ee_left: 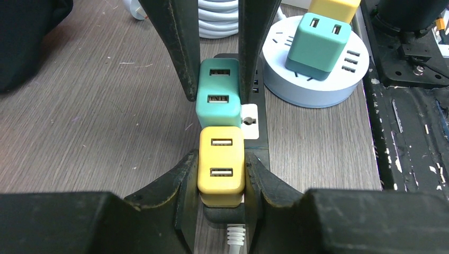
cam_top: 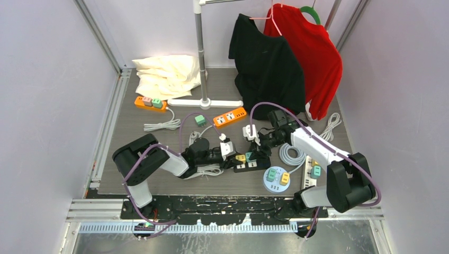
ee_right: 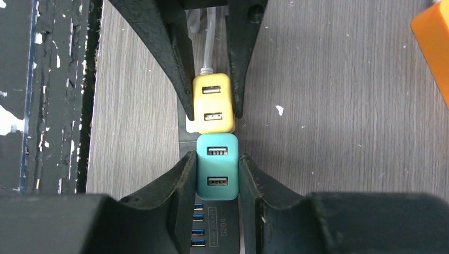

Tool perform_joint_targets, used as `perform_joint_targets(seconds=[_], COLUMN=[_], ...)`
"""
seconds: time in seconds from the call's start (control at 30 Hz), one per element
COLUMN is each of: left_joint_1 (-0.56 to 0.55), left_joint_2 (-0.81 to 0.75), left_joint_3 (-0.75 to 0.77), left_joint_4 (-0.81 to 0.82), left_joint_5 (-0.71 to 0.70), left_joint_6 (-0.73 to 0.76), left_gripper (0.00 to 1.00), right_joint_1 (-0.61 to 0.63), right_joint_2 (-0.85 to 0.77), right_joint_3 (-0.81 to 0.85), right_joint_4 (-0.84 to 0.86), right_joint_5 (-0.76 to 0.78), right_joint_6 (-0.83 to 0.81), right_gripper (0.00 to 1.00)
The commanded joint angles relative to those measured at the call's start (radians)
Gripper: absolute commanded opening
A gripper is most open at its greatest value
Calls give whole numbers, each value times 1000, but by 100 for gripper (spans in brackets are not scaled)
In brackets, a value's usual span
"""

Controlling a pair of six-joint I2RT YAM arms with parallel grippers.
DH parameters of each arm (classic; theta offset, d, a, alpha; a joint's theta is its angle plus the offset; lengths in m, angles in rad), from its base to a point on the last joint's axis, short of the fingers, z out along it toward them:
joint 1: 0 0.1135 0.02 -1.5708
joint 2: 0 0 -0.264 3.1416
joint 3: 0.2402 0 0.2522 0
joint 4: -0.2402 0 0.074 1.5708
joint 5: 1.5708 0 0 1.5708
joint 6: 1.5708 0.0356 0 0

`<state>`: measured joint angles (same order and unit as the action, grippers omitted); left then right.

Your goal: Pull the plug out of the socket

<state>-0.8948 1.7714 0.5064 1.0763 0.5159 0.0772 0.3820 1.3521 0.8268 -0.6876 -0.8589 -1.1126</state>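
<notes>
A black power strip [cam_top: 253, 165] lies on the table with a yellow plug [ee_left: 221, 164] and a teal plug [ee_right: 217, 166] held side by side just above it. My left gripper [ee_left: 221, 170] is shut on the yellow plug, one finger pressed on each side. My right gripper [ee_right: 217, 172] is shut on the teal plug in the same way. The two grippers face each other across the strip. In the left wrist view the right fingers [ee_left: 177, 47] flank the teal plug [ee_left: 218, 90]. In the top view both plugs [cam_top: 244, 157] sit between the two wrists.
A round white socket hub [cam_top: 276, 179] with a teal and a yellow plug sits just right of the strip. Nearby are a white strip [cam_top: 310, 174], two orange strips [cam_top: 230, 117] [cam_top: 150, 102], coiled cables [cam_top: 290, 153], loose plugs, a rack base [cam_top: 205, 103] and hanging shirts [cam_top: 267, 63].
</notes>
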Motion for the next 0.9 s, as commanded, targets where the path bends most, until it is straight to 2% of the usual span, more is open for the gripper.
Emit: perform_joint_targets(seconds=[0.0, 0.17, 0.23, 0.27, 0.43, 0.5, 0.63, 0.87], left_joint_1=[11, 11, 11, 11, 10, 11, 10, 11], left_joint_2=[19, 20, 19, 15, -30, -65, -173, -423], left_joint_3=[10, 12, 11, 13, 28, 26, 27, 121], left_joint_4=[-44, -44, -44, -47, -107, -104, -168, -621], left_joint_5=[-54, -62, -68, -70, -99, -119, -151, -257], left_joint_6=[13, 10, 6, 6, -25, -57, -144, -292], left_gripper=[0, 0, 6, 13, 62, 72, 81, 84], right_joint_1=[-45, -103, -109, -108, -109, -109, -118, -133], right_joint_2=[-53, -76, -72, -68, -44, -36, -18, 21], right_joint_3=[49, 71, 85, 92, 125, 140, 158, 194], right_joint_4=[6, -117, -148, -156, -103, -61, 36, 153], right_joint_5=[-49, -105, -134, -150, -181, -176, -151, -108], right_joint_6=[63, -28, -28, -15, 204, 321, 568, 921], right_gripper=[1, 1, 1, 1, 1, 1, 1, 1])
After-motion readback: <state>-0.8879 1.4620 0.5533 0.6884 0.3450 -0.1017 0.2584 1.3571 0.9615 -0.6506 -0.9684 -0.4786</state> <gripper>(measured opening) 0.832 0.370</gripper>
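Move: The teal plug is already between the right fingers, standing in the black socket, whose middle is about 3 cm below this hand, 1 cm back and 1 cm to the right. From the same hand, the yellow plug is some 3 cm left and 1 cm back at about its height, and the round blue socket 8 cm back, 10 cm right, 4 cm lower. The left fingers already grip the yellow plug; from them the teal plug is 3 cm right, 1 cm forward. The teal plug is drawn up off the black socket by the right hand, which keeps its pinch, first rocks nearly 2 cm to the right, then rises about 6 cm and eases forward, rolling and turning clockwise by some 25 degrees. The left hand holds the yellow plug still at first, then opens wide, dips slightly and backs off upward and a little left, clear of the yellow plug. ##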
